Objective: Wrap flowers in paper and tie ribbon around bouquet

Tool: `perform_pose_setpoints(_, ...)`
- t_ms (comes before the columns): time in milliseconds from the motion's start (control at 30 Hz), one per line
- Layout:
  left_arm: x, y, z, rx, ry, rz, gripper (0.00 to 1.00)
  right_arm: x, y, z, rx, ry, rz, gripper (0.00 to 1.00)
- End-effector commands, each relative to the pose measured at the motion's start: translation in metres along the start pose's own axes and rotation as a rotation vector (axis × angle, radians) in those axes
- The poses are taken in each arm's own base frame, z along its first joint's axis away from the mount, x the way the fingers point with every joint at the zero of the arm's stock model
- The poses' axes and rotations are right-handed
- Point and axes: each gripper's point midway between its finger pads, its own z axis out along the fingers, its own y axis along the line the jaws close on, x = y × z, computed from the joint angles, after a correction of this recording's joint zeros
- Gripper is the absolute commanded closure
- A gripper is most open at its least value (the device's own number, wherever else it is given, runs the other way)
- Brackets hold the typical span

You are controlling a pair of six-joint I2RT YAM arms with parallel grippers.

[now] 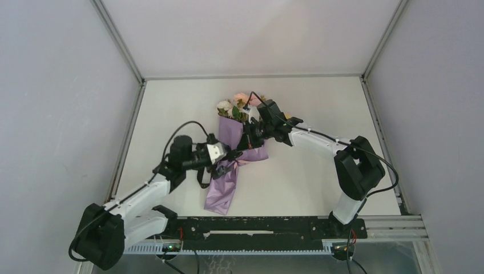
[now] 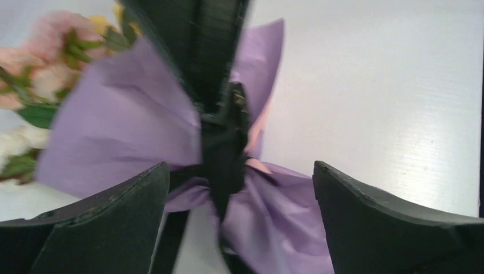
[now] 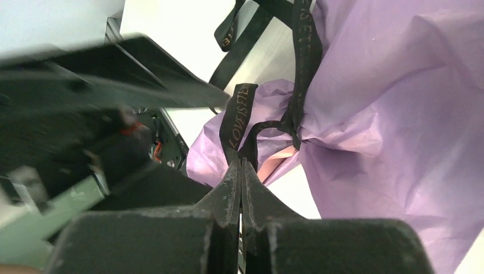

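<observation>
The bouquet lies on the table, its flowers [image 1: 237, 105] at the far end and the lilac paper [image 1: 224, 185] running toward me. A black ribbon [image 3: 297, 85] with gold lettering is cinched round the paper's [image 3: 394, 114] waist. My right gripper [image 3: 241, 165] is shut on a strand of that ribbon just beside the knot; from above it [image 1: 246, 142] sits over the waist. My left gripper [image 2: 240, 171] is open, its fingers [image 2: 108, 217] straddling the cinched paper [image 2: 125, 125] and touching nothing. The blooms [image 2: 40, 51] show at the upper left of the left wrist view.
Loose ribbon tails [image 3: 240, 51] trail over the white table [image 1: 319, 103] to the left of the knot. Grey walls close in the table on three sides, and a black rail [image 1: 257, 225] runs along its near edge.
</observation>
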Motion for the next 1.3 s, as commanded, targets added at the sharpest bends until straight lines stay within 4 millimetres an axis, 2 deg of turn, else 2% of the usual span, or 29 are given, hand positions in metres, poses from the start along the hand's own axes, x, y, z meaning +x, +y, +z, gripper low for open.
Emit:
perform_pose_setpoints(0, -0.023, -0.003, -0.028, 0.229, 0.092, 0.116, 0.0, -0.012, 0.014, -0.016, -0.03, -0.045, -0.091, 1.0)
perform_pose_setpoints(67, -0.008, 0.013, -0.043, 0.233, 0.205, 0.214, 0.02, -0.012, 0.013, -0.016, -0.029, -0.045, -0.099, 1.0)
perform_pose_setpoints(100, 0.001, 0.022, -0.05, 0.234, 0.26, 0.264, 0.06, -0.012, 0.014, -0.016, -0.032, -0.045, -0.102, 1.0)
perform_pose_setpoints(133, 0.014, 0.032, -0.056, 0.236, 0.328, 0.296, 0.15, -0.012, 0.014, -0.015, -0.039, -0.044, -0.106, 1.0)
perform_pose_setpoints(200, 0.041, 0.048, -0.067, 0.265, 0.457, 0.335, 0.42, -0.012, 0.015, -0.013, -0.047, -0.04, -0.111, 1.0)
perform_pose_setpoints(233, 0.054, 0.051, -0.072, 0.3, 0.52, 0.347, 0.46, -0.012, 0.015, -0.013, -0.047, -0.04, -0.115, 1.0)
perform_pose_setpoints(333, 0.089, 0.057, -0.079, 0.41, 0.686, 0.427, 0.44, -0.01, 0.011, -0.013, -0.033, -0.036, -0.125, 1.0)
perform_pose_setpoints(400, 0.103, 0.068, -0.074, 0.426, 0.783, 0.457, 0.43, -0.009, 0.009, -0.013, -0.024, -0.031, -0.133, 1.0)
perform_pose_setpoints(467, 0.102, 0.08, -0.062, 0.398, 0.797, 0.386, 0.42, -0.006, 0.007, -0.014, -0.023, -0.028, -0.133, 1.0)
perform_pose_setpoints(533, 0.103, 0.095, -0.048, 0.337, 0.8, 0.314, 0.36, -0.005, 0.006, -0.015, -0.035, -0.036, -0.133, 1.0)
perform_pose_setpoints(600, 0.106, 0.104, -0.039, 0.316, 0.792, 0.325, 0.32, -0.004, 0.003, -0.016, -0.041, -0.037, -0.121, 1.0)
perform_pose_setpoints(867, 0.12, 0.102, -0.03, 0.355, 0.788, 0.357, 0.34, -0.004, 0.0, -0.014, -0.058, -0.034, -0.105, 1.0)
perform_pose_setpoints(1067, 0.129, 0.096, -0.02, 0.363, 0.8, 0.404, 0.63, -0.01, 0.001, -0.018, -0.07, -0.053, -0.091, 1.0)
perform_pose_setpoints(1100, 0.129, 0.097, -0.019, 0.357, 0.794, 0.414, 0.72, -0.011, 0.0, -0.02, -0.067, -0.057, -0.09, 1.0)
perform_pose_setpoints(1167, 0.125, 0.096, -0.021, 0.355, 0.789, 0.433, 0.98, -0.014, 0.0, -0.023, -0.062, -0.068, -0.09, 1.0)
perform_pose_setpoints(1267, 0.106, 0.101, -0.028, 0.31, 0.776, 0.425, 1.0, -0.021, 0.002, -0.027, -0.067, -0.094, -0.091, 1.0)
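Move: The black ribbon's free run, lying on the table left of the bouquet, is some 9 cm ahead of the open left hand, about 10 cm to its left and 11 cm below. The tied waist of the purple paper is roughly 5 cm ahead of that hand, 3 cm to its right and 9 cm down; the paper tail is about 8 cm back and 3 cm left. From the right hand, the ribbon run is around 14 cm left, 4 cm ahead and 12 cm below. The black ribbon beside the bouquet is what the left hand goes for: it rises about 5 cm, swings left and forward off the paper's waist, then drops close to the table, tipping some 50 degrees to point down. After easing farther forward, its half-open fingers shut, pinching the ribbon. The right hand keeps its ribbon end pinched above the paper, easing about 2 cm right and slightly down. ##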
